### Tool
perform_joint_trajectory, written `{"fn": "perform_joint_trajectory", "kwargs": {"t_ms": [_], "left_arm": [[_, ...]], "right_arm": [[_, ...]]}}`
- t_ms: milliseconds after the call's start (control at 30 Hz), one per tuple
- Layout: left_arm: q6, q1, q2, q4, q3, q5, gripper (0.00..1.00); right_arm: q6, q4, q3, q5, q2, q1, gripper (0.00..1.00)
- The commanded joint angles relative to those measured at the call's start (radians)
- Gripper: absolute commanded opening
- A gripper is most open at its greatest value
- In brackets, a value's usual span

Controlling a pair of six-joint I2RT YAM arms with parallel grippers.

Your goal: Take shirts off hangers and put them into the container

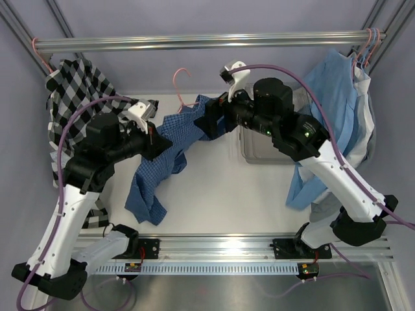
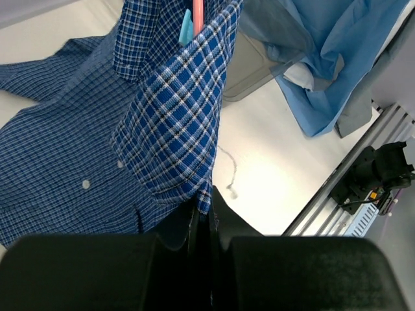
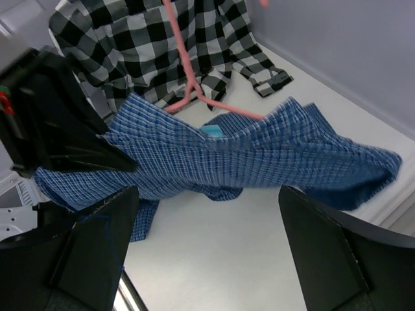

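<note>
The dark blue fine-check shirt (image 1: 170, 139) is stretched above the table between the two arms, with a pink hanger (image 1: 184, 83) still in its collar. My left gripper (image 2: 207, 214) is shut on a fold of this shirt (image 2: 168, 123) near the collar, and the hanger (image 2: 198, 14) shows above the fold. My right gripper (image 3: 207, 259) stands wide open at the shirt's collar end, with cloth between its fingers (image 3: 97, 240). The black-and-white check shirt (image 1: 72, 87) hangs at the left end of the rod. The container (image 1: 258, 148) lies mostly hidden under the right arm.
Plain light blue, white and grey garments (image 1: 337, 97) hang from the right end of the metal rod (image 1: 201, 42). A slotted aluminium rail (image 1: 220, 249) runs along the table's near edge. The shirt's lower part trails onto the table at the left centre.
</note>
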Motion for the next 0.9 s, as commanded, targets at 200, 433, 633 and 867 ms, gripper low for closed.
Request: {"fn": "perform_joint_trajectory", "kwargs": {"t_ms": [200,433,633,867], "left_arm": [[0.005,-0.017,-0.063,0.200,-0.131,-0.011,0.00],[-0.010,-0.050,-0.091,0.263,-0.220,0.023,0.00],[-0.015,-0.054,-0.091,0.270,-0.225,0.009,0.00],[-0.050,-0.065,-0.082,0.295,-0.219,0.004,0.00]], "right_arm": [[0.016,0.199,0.034,0.160,0.094,0.089,0.93],[0.048,0.248,0.057,0.200,0.162,0.089,0.86],[0.033,0.224,0.088,0.192,0.216,0.089,0.79],[0.016,0.237,0.022,0.181,0.210,0.091,0.58]]}}
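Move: The blue shirt, with the pink hanger still in it, is already pinched in the left fingers. The hanger neck at its collar is about 6 cm ahead of the right hand, 9 cm to its left and some 5 cm below; from the left hand it is about 8 cm ahead, 6 cm to the right and roughly level. From the right hand, the black checked shirt hangs some 35 cm left and 5 cm ahead, and the container lies about 25 cm right, 5 cm ahead and far below. The hanger neck is what the right hand closes in on: it travels left about 7 cm, then increasingly forward and down too, bringing its wide-open fingers either side of the neck and narrowing them to a bit over half open, without clamping. The left hand keeps its shut pinch on the shirt and sinks about 5 cm. ##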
